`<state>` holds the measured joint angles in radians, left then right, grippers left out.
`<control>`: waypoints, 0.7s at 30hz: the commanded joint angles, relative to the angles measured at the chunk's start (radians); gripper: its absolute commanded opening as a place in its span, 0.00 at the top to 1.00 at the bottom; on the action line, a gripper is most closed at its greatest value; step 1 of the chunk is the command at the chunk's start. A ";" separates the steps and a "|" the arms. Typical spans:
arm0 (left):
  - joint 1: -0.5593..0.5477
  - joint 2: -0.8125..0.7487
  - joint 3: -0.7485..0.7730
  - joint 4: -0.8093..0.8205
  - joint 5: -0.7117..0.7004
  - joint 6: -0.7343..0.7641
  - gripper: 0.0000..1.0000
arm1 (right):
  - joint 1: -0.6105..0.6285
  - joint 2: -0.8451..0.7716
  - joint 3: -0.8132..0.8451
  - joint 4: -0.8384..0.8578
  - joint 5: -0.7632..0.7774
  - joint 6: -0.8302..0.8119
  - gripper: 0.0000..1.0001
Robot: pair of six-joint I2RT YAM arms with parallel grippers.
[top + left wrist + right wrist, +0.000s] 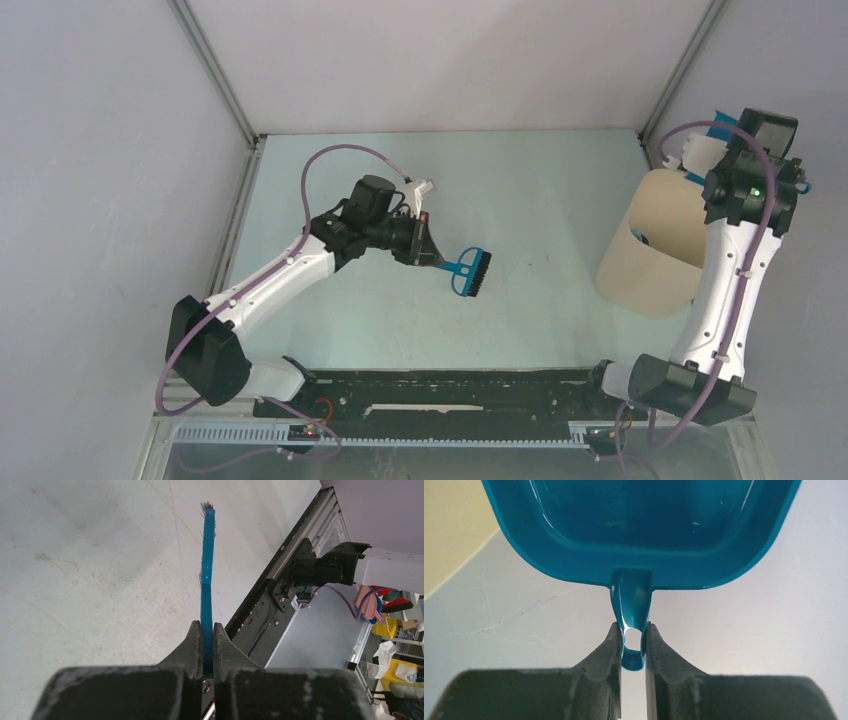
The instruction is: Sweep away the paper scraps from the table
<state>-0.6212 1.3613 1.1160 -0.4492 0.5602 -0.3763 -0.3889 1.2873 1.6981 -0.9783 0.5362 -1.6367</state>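
Note:
My left gripper (432,256) (207,628) is shut on the handle of a blue hand brush (470,271), held just above the middle of the pale green table (540,200). Seen from the left wrist, the brush (207,565) is edge-on with its bristles at the far end. My right gripper (632,630) is raised at the far right and shut on the looped handle of a blue dustpan (639,525) (722,124), above a tall beige bin (650,245). No paper scraps are in view on the table. A small dark bit shows inside the bin; I cannot tell what it is.
The bin stands at the table's right edge, and its beige wall (449,530) shows in the right wrist view. A black rail (450,385) (280,590) runs along the near edge between the arm bases. White walls and metal frame posts (215,70) enclose the table.

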 commanded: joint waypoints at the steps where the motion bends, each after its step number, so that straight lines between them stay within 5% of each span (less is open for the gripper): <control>1: 0.010 -0.003 0.030 0.007 0.001 -0.006 1.00 | 0.088 -0.007 0.083 -0.094 -0.051 0.176 1.00; 11: 0.018 0.007 0.036 -0.022 -0.036 0.007 1.00 | 0.621 0.035 0.188 -0.430 -0.200 0.695 1.00; 21: 0.048 0.065 0.073 -0.182 -0.227 -0.003 1.00 | 0.704 0.082 -0.255 -0.316 -0.622 0.906 1.00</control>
<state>-0.6014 1.3994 1.1503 -0.5838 0.3965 -0.3664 0.3103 1.3384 1.5738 -1.3293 0.0940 -0.8555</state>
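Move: The right hand, gripping the dustpan high on the bin's far right side, has the brush head about 49 cm to its left, roughly level forward and some 27 cm lower. The bin's middle lies between, about 16 cm left, 2 cm back and 27 cm down. From the left hand, the held brush head is about 9 cm right, straight across and 6 cm down. Right hand swings the held dustpan 27 cm left across the bin, dropping 16; left eases the brush down-left. ##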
